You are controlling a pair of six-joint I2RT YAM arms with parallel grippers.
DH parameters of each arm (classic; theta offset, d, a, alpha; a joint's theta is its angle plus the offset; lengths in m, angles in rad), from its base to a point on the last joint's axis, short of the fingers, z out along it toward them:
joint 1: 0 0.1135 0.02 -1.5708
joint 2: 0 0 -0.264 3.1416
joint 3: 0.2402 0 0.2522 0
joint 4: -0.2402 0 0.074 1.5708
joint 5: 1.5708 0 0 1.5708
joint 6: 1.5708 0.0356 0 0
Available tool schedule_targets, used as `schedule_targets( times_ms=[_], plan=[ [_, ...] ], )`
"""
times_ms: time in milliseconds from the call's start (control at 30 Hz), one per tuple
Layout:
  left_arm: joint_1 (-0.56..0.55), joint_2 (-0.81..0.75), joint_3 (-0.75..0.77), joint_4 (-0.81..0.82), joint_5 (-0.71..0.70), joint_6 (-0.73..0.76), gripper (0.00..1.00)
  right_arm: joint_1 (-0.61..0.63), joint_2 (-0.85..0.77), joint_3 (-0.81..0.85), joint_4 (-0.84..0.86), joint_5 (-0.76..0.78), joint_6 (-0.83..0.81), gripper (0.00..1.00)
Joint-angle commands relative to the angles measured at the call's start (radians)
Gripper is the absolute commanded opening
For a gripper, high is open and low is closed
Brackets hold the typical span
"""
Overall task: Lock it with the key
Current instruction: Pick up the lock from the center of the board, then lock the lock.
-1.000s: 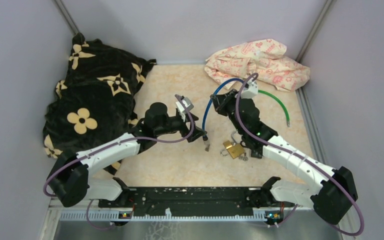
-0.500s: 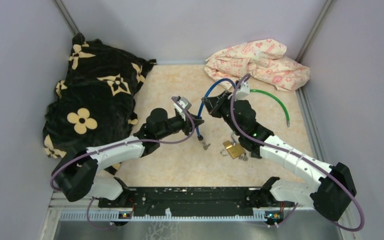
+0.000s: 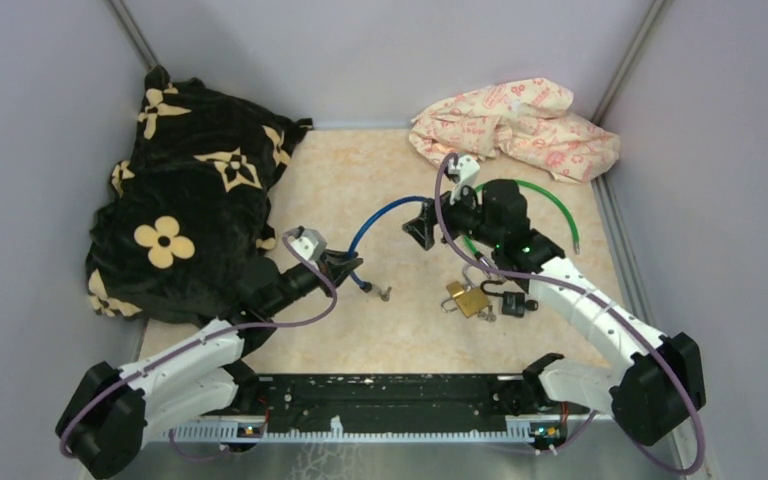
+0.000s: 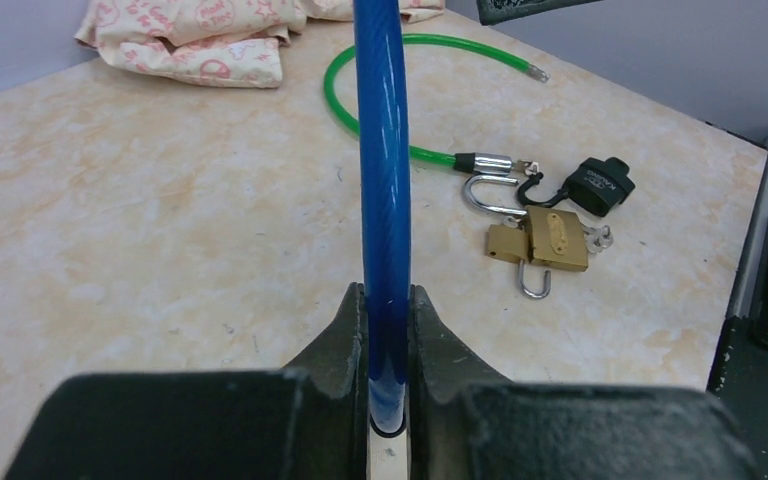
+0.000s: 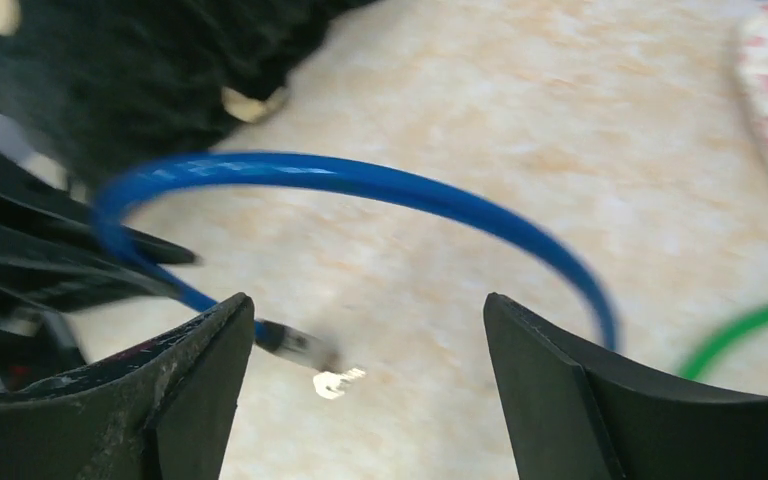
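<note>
A blue cable lock arcs above the table between my two grippers. My left gripper is shut on it near its metal end, the cable clamped upright between the jaws. A small silvery key sticks out of that end, blurred in the right wrist view. My right gripper stands wide open at the cable's far end, gripping nothing; the blue arc passes in front of it.
Two brass padlocks and a black padlock lie near the right arm, also visible from the left wrist. A green cable curves behind them. A black flowered blanket fills the left; a printed cloth lies far right.
My left gripper closed on the blue cable and pulled it toward the near left. My right gripper let the cable go and opened wide.
</note>
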Motion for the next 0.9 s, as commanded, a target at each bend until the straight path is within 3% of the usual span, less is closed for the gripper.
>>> schedule_targets(
  times_ms=[0, 100, 267, 500, 667, 867],
  plan=[
    [0.071, -0.110, -0.057, 0.076, 0.086, -0.015, 0.00, -0.098, -0.036, -0.025, -0.034, 0.035, -0.284, 0.86],
    [0.081, -0.182, -0.093, 0.077, 0.138, -0.016, 0.00, -0.134, 0.005, -0.109, 0.108, 0.084, -0.409, 0.85],
    [0.081, -0.252, -0.137, 0.061, 0.166, -0.067, 0.00, -0.135, 0.070, -0.177, 0.266, -0.078, -0.498, 0.82],
    [0.083, -0.314, -0.179, 0.063, 0.155, -0.100, 0.00, -0.136, 0.213, -0.257, 0.530, -0.067, -0.414, 0.73],
    [0.082, -0.326, -0.191, 0.061, 0.166, -0.106, 0.00, -0.136, 0.344, -0.267, 0.712, -0.053, -0.325, 0.56],
    [0.082, -0.334, -0.194, 0.055, 0.146, -0.109, 0.00, -0.136, 0.363, -0.311, 0.802, -0.044, -0.269, 0.24]
  ],
)
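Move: Some 9 cm ahead of the right hand, 4 cm to its right and about 12 cm lower hangs the free end of the blue cable lock. On the table some 25 cm below that hand, the brass padlock lies roughly 16 cm back and 14 cm right, and the green cable's bend 9 cm ahead and 15 cm right. The left hand, already holding the cable, has that free end about 15 cm ahead, 19 cm right and 6 cm lower. Swinging about 6 cm right and a little forward, the open right hand then drops steeply, some 14 cm in all, working forward and slightly back left, rolling nearly 20 degrees and narrowing its fingers around the hanging free end of the blue cable just above the metal tip. The left hand keeps its pinch on the cable and draws it about 4 cm back and 3 cm left. ##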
